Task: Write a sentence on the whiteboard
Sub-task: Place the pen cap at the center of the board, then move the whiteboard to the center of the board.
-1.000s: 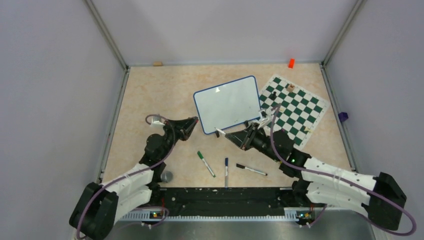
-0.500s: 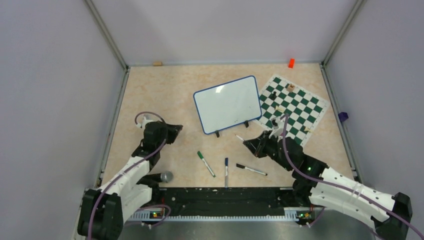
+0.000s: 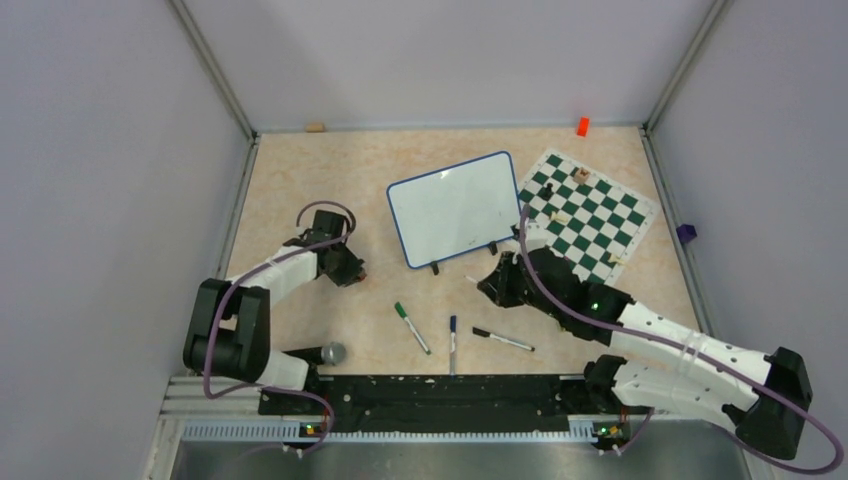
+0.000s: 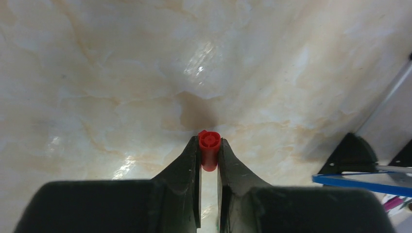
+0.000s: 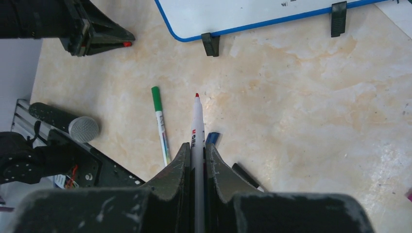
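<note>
The whiteboard (image 3: 456, 208), white with a thin blue frame and two black feet, lies mid-table; its face has a few small dark marks and no sentence is in view. My right gripper (image 3: 492, 285) hovers just below the board's near edge, shut on a white marker (image 5: 197, 124) whose uncapped red tip points toward the left. In the right wrist view the board's edge (image 5: 252, 14) fills the top. My left gripper (image 3: 355, 272) is left of the board, low over the table and apart from it, shut on a small red cap (image 4: 209, 151). A blue board corner (image 4: 359, 178) shows in the left wrist view.
A green marker (image 3: 411, 327), a blue marker (image 3: 452, 343) and a black marker (image 3: 503, 340) lie near the front edge. A microphone (image 3: 325, 354) rests by the left arm's base. The chess mat (image 3: 585, 210) with pieces is right of the board.
Both grippers have drawn away from the board's near edge: the left one swung left with the red cap, the right one pulled back toward the front with the marker.
</note>
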`<act>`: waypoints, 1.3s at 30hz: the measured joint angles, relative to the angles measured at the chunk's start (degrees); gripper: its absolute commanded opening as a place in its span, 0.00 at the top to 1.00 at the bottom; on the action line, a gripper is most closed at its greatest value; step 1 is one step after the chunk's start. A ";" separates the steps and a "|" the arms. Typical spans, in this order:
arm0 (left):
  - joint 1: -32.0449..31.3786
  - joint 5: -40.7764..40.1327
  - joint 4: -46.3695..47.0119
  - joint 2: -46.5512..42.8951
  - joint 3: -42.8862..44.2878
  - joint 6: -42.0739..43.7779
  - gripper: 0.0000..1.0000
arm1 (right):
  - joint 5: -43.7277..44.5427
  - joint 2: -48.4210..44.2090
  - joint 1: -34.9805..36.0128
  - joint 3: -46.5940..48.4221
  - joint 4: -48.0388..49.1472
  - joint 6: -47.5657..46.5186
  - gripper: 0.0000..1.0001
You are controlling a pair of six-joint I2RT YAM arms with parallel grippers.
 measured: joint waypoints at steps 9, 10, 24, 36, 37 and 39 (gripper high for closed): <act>0.22 1.68 -3.56 1.64 1.07 4.31 0.44 | -0.55 8.92 0.00 6.80 -11.15 9.07 1.00; 0.22 2.08 -3.72 1.62 1.07 4.22 0.39 | -0.52 9.64 0.00 6.97 -11.74 9.35 1.00; 0.81 7.74 -5.46 -10.95 -1.40 13.31 0.01 | -5.64 10.56 -8.31 7.04 -14.43 10.01 1.00; 0.79 26.82 13.75 -25.44 -13.60 16.87 0.01 | -2.56 -5.57 -8.31 5.90 -9.62 -3.13 1.00; 0.79 28.00 16.28 -25.86 -14.97 16.55 0.01 | -1.09 -7.04 -8.31 5.77 -9.66 -3.39 1.00; 0.79 29.99 20.90 -26.18 -16.85 16.39 0.01 | 2.84 -9.05 -8.52 5.79 -10.08 -3.58 1.00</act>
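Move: The left hand, low over the bare table, holds the red cap; its landing spot is about 1 cm back and 2 cm below. From there the green marker lies about 10 cm back and 10 cm right; the whiteboard's middle is some 11 cm ahead, 19 cm right and 4 cm higher. The right hand holds the uncapped red pen: the whiteboard's middle is roughly 21 cm ahead, 6 cm left and 7 cm below, the black marker 3 cm back, 3 cm right and 14 cm below. With a short settle of about 1 cm down and back, the left hand opens its fingers wide and lets go of the red cap on the table, then lifts away some 9 cm while drifting right and back, the wrist swinging about 30 degrees clockwise and tipping up. The right hand keeps its pinch on the pen, dips about 4 cm, then climbs to some 5 cm above where it began and shifts about 6 cm right with a little forward. ##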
